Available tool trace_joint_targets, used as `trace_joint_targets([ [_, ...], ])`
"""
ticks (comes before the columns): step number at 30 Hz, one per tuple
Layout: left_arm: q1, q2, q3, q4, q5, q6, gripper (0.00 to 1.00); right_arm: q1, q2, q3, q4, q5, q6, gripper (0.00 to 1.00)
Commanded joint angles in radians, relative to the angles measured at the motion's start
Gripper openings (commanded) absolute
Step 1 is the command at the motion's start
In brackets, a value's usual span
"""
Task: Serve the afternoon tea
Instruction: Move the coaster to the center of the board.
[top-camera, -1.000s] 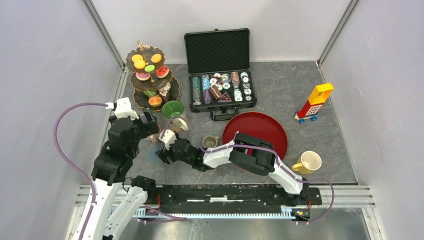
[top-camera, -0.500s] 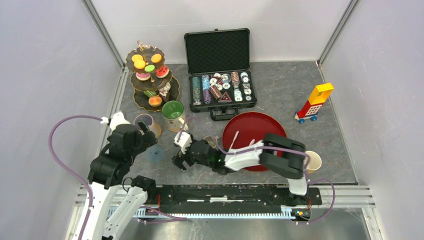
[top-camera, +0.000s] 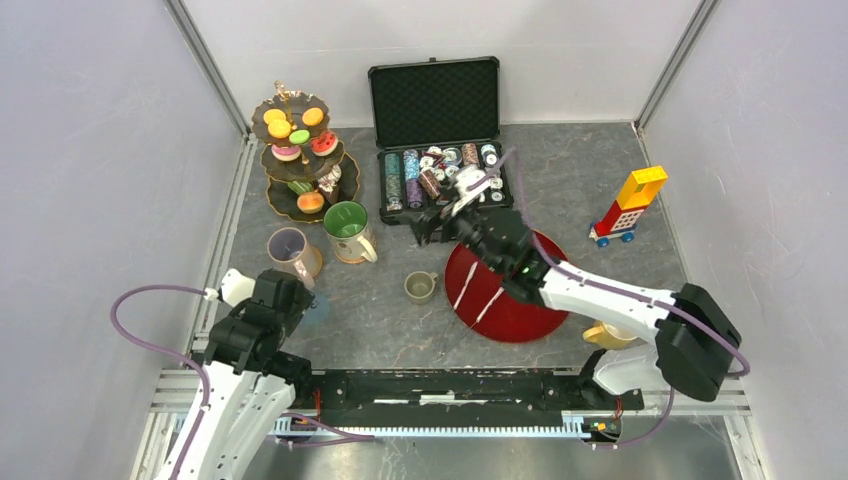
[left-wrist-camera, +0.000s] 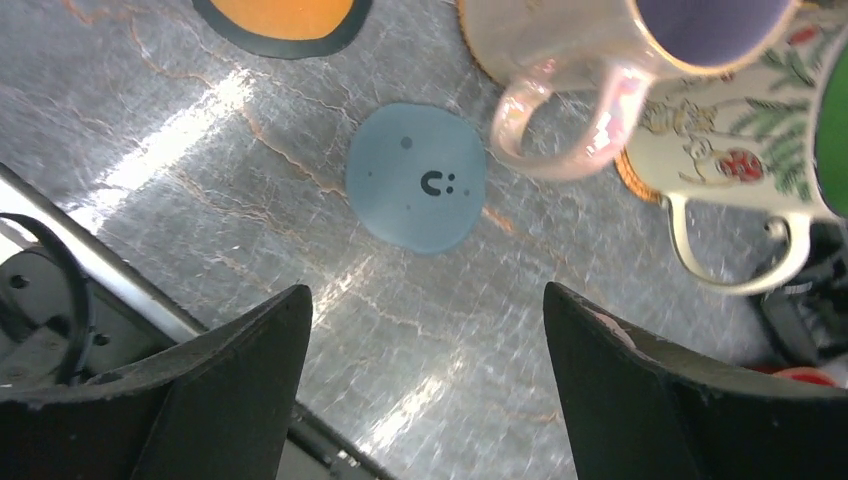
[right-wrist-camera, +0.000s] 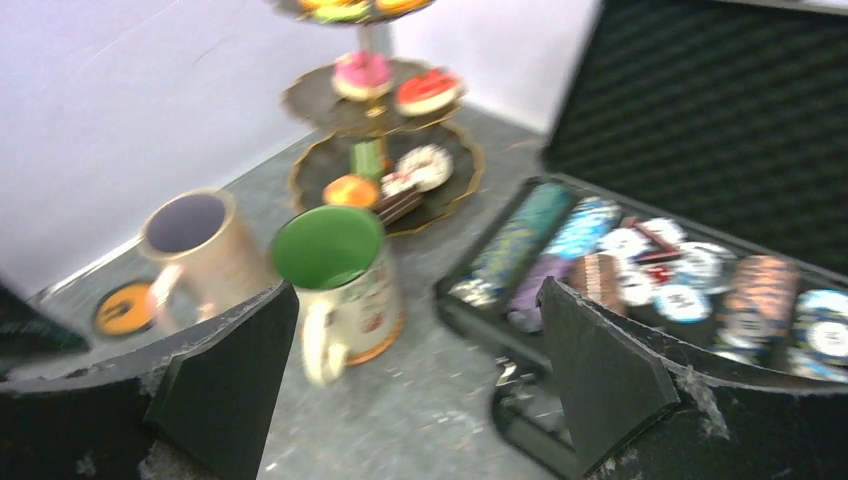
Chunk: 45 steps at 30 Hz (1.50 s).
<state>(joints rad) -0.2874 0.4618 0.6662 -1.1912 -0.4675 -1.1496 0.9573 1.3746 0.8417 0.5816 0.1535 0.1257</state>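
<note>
The dark three-tier stand (top-camera: 297, 155) (right-wrist-camera: 375, 130) holds toy sweets at the back left. In front of it stand a green-lined mug (top-camera: 347, 228) (right-wrist-camera: 340, 275) (left-wrist-camera: 740, 150) and a pinkish mug with a purple inside (top-camera: 290, 250) (left-wrist-camera: 600, 60) (right-wrist-camera: 195, 245). A small olive cup (top-camera: 420, 287) sits mid-table. My left gripper (top-camera: 298, 303) (left-wrist-camera: 425, 380) hangs open and empty over a blue coaster (left-wrist-camera: 417, 190). My right gripper (top-camera: 425, 225) (right-wrist-camera: 420, 370) is open and empty, between the green mug and the chip case.
An open black case of poker chips (top-camera: 440, 150) (right-wrist-camera: 680, 280) stands at the back. A red plate (top-camera: 510, 285) lies under my right arm, with a yellow mug (top-camera: 600, 333) partly hidden beside it. A block tower (top-camera: 628, 205) is at the right. An orange coaster (left-wrist-camera: 285, 15) lies near the purple mug.
My left arm pulled back toward the near edge, away from the purple mug. My right arm swung from the near left up to the front of the chip case. Both stay open.
</note>
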Motion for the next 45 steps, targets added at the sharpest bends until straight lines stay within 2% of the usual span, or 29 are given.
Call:
trace_joint_targets([
  [1,0.002,0.007,-0.089,0.130,-0.120,-0.240,0.88,-0.143,-0.074,-0.003,0.010,-0.052,-0.016,0.98],
  [3,0.001,-0.004,-0.135,0.139,-0.169,-0.284,0.80,-0.225,-0.094,-0.029,0.035,-0.112,0.000,0.98],
  [5,0.001,-0.014,-0.166,0.152,-0.206,-0.308,0.61,-0.304,-0.123,-0.107,0.094,-0.150,0.023,0.98],
  [6,0.002,-0.008,-0.176,0.180,-0.215,-0.294,0.54,-0.338,-0.137,-0.158,0.136,-0.183,0.030,0.98],
  [8,0.004,0.035,-0.189,0.221,-0.221,-0.265,0.47,-0.401,-0.152,-0.234,0.175,-0.221,0.045,0.98],
  [13,0.015,0.213,-0.176,0.235,-0.251,-0.288,0.50,-0.528,-0.168,-0.382,0.236,-0.288,0.054,0.98],
  [16,0.049,0.279,-0.194,0.305,-0.254,-0.269,0.51,-0.579,-0.170,-0.441,0.295,-0.311,0.090,0.98],
  [18,0.113,0.299,-0.223,0.377,-0.203,-0.232,0.51,-0.594,-0.166,-0.457,0.320,-0.336,0.099,0.98],
  [23,0.388,0.327,-0.313,0.556,0.012,-0.107,0.49,-0.597,-0.178,-0.467,0.330,-0.350,0.092,0.98],
  [25,0.436,0.348,-0.334,0.605,0.065,-0.081,0.49,-0.598,-0.183,-0.472,0.334,-0.351,0.089,0.98],
  [32,0.441,0.429,-0.337,0.633,0.135,-0.044,0.47,-0.597,-0.169,-0.480,0.366,-0.375,0.100,0.98],
  [34,0.441,0.435,-0.335,0.618,0.173,-0.041,0.43,-0.597,-0.164,-0.481,0.372,-0.382,0.103,0.98],
  [45,0.424,0.358,-0.352,0.523,0.387,-0.072,0.35,-0.596,-0.154,-0.479,0.385,-0.392,0.117,0.98],
])
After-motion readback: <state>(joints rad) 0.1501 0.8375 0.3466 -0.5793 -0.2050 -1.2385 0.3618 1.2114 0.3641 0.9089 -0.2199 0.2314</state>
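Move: The blue coaster lies flat some 6 cm ahead of the left hand, neither to its left nor right, and about 12 cm below it. The purple mug stands about 9 cm farther out than the coaster and 3 cm to its left; the green mug is some 18 cm ahead of the hand and 8 cm to its right. The orange coaster lies about 7 cm ahead and 11 cm left of the hand. From the right hand the blue coaster is roughly 24 cm left, 8 cm back and 26 cm below. With its fingertips down at the blue coaster's left edge, the left hand pushes it rightwards: it first sinks about 10 cm while swinging some 6 cm left and turning counter-clockwise, then travels low, forward and back to the right by about 4 cm, fingers closing to a little over a third open. The open right hand withdraws some 18 cm right towards the red tray, ending about 8 cm lower. ##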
